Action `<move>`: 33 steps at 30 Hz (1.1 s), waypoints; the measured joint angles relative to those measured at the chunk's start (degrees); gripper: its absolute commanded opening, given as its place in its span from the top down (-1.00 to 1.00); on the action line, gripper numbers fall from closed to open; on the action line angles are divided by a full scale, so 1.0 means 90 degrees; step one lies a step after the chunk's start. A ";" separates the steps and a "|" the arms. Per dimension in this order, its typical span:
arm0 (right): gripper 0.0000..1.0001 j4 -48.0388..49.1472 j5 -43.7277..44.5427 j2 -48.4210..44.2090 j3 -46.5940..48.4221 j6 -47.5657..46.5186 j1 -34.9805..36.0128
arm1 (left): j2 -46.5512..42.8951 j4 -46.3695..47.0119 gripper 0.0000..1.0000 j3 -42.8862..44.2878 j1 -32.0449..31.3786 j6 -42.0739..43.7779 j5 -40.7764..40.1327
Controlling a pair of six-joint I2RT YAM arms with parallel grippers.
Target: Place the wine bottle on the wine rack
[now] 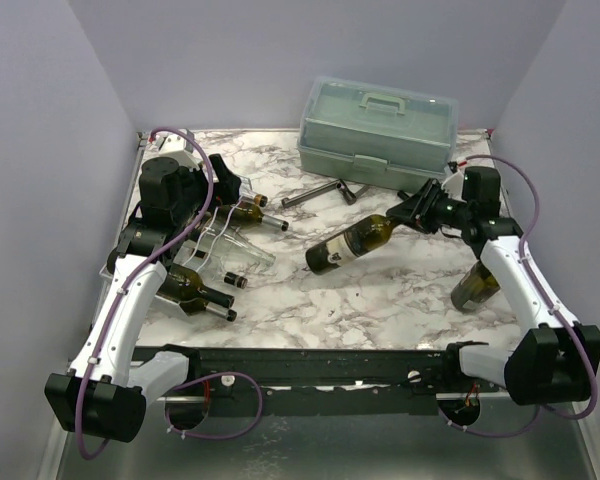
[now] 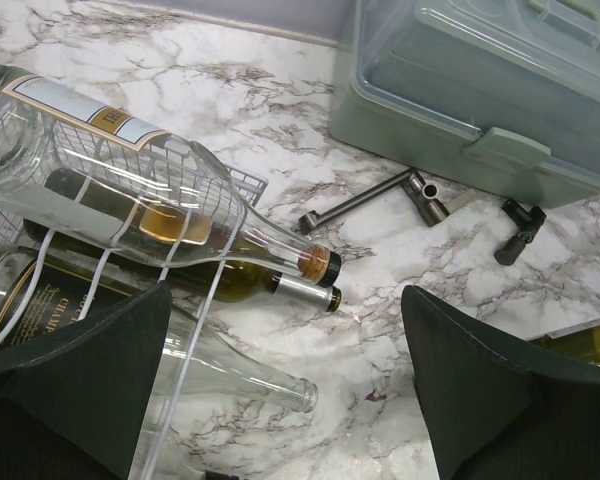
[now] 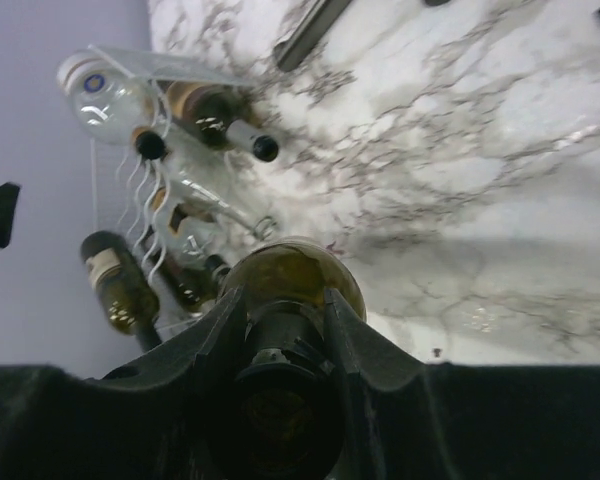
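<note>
My right gripper [image 1: 412,208] is shut on the neck of a dark green wine bottle [image 1: 352,241] with a white label, holding it tilted above the table middle, base toward the left. In the right wrist view the fingers [image 3: 220,320] clamp the neck, with the bottle [image 3: 298,268] beyond. The white wire wine rack [image 1: 206,236] lies at the left with several bottles on it; it also shows in the left wrist view [image 2: 193,322] and the right wrist view [image 3: 150,215]. My left gripper [image 1: 230,188] hovers open and empty over the rack's far end [image 2: 285,390].
A pale green toolbox [image 1: 378,128] stands at the back. Dark metal tools [image 1: 318,192] lie in front of it. Another green bottle [image 1: 475,286] stands under my right arm. A clear bottle [image 2: 130,170] and dark bottles fill the rack.
</note>
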 measured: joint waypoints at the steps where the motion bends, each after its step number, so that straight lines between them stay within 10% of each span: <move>1: 0.99 0.0257 -0.0097 -0.0044 -0.0151 0.0216 0.0087 | 0.0000 0.0000 -0.97 0.0000 0.0000 0.0000 0.0000; 33: 0.99 0.5559 0.2297 0.0515 -0.1673 0.4750 0.3857 | -0.0080 0.0000 -0.97 0.0000 0.0000 0.0034 -0.0095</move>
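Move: At the rack, the middle lies about 48 cm to the left of the right hand, 4 cm nearer the base and 12 cm lower; this hand already holds the wine bottle by its neck. The top clear bottle on the rack is some 41 cm left, 10 cm farther out and 8 cm below. The toolbox stands straight ahead, about 23 cm out and 10 cm down. From the left hand the rack's middle is roughly 12 cm left, 6 cm back and 20 cm below. Carrying the bottle by its neck, the right hand sweeps about 18 cm left towards the rack, base end leading. It eases back some 3 cm early on, then rises about 4 cm while still going left. The wrist keeps turning so its left side comes up some 30 degrees, bringing the sloping bottle nearer to level; the fingers keep their hold. ##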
